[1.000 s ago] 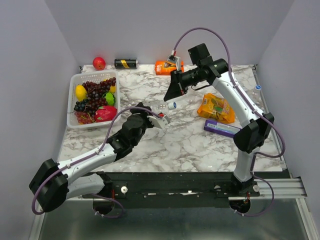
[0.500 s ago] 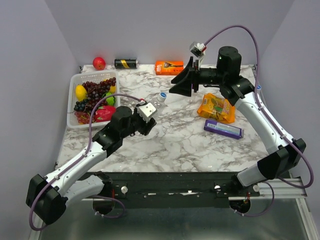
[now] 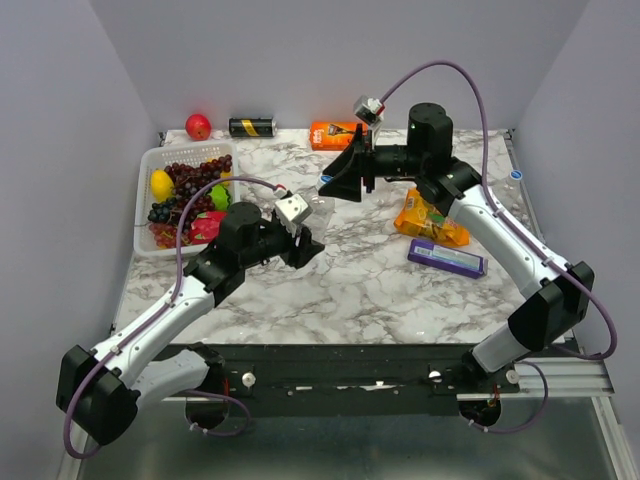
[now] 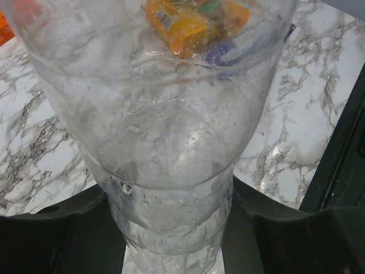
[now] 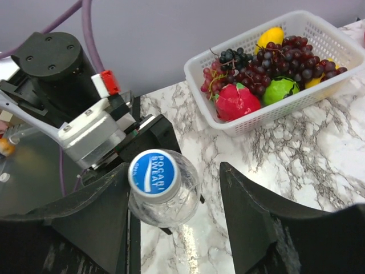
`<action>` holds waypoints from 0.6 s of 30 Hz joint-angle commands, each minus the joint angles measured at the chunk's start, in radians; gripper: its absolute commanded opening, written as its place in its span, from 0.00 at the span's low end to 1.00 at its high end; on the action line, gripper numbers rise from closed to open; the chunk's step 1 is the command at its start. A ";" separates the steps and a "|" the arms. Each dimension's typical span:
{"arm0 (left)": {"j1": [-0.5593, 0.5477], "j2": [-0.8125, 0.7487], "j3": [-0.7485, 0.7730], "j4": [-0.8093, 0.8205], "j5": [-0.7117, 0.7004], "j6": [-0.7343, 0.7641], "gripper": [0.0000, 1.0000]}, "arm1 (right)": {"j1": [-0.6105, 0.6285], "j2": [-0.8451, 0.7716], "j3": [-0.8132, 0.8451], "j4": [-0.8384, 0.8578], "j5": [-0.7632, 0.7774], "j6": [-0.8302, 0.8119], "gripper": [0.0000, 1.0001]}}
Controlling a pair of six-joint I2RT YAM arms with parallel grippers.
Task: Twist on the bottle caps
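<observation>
My left gripper [image 3: 308, 240] is shut on the lower body of a clear bottle [image 4: 171, 142], which fills the left wrist view between the two black fingers [image 4: 57, 240]. The bottle [image 3: 320, 207] points up towards my right gripper [image 3: 340, 185]. In the right wrist view a blue cap [image 5: 154, 176] sits on the bottle's neck. My right gripper [image 5: 174, 197] is open around it, with the cap close to the left finger [image 5: 97, 222] and a wide gap to the right one. Another small blue cap [image 3: 516, 174] lies near the table's right edge.
A white basket [image 3: 150, 165] of fruit stands at the back left. A red apple [image 3: 198, 126], a black can [image 3: 252, 127] and an orange box [image 3: 335, 133] line the back wall. An orange snack bag [image 3: 430, 215] and a purple packet [image 3: 446, 257] lie to the right.
My right gripper has opened and now stands around the capped bottle top. The right arm rose and turned and the left arm shifted right, carrying the bottle.
</observation>
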 commanded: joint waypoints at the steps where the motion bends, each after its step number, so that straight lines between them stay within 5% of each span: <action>1: 0.004 0.001 0.031 0.024 0.055 -0.014 0.00 | 0.018 0.034 0.034 0.043 0.039 0.034 0.66; 5: 0.005 0.004 0.028 0.023 0.058 -0.009 0.00 | 0.022 0.056 0.041 0.070 0.045 0.063 0.38; 6: 0.005 0.010 0.027 0.009 0.050 -0.003 0.11 | 0.022 0.056 0.038 0.078 0.048 0.060 0.29; 7: 0.005 0.011 0.025 -0.003 0.012 0.005 0.52 | 0.022 0.057 0.040 0.078 0.053 0.025 0.25; 10: 0.021 0.002 -0.008 -0.054 -0.123 0.035 0.99 | 0.022 0.048 0.026 0.052 0.108 -0.114 0.17; 18: 0.134 -0.065 -0.080 -0.259 -0.289 0.172 0.99 | 0.022 0.057 -0.067 0.061 0.208 -0.374 0.09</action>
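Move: The bottle's cap is already between the right gripper's open fingers, about 1 cm back of the hand point, 1 cm left and 1 cm below. The left gripper still holds the bottle lower down, with the cap about 14 cm above that hand, 4 cm ahead and 2 cm right. From the right hand, the fruit basket is about 34 cm left and 16 cm ahead, the orange bag some 24 cm right and 10 cm ahead, both about 33 cm below. Ease the right gripper about 1 cm left and close its fingers on the cap end while the left keeps its hold on the bottle. Then open the left gripper wide and draw it left and down, some 7 cm in all and slightly forward, clear of the bottle, while the right carries the bottle forward and down about 4 cm. ##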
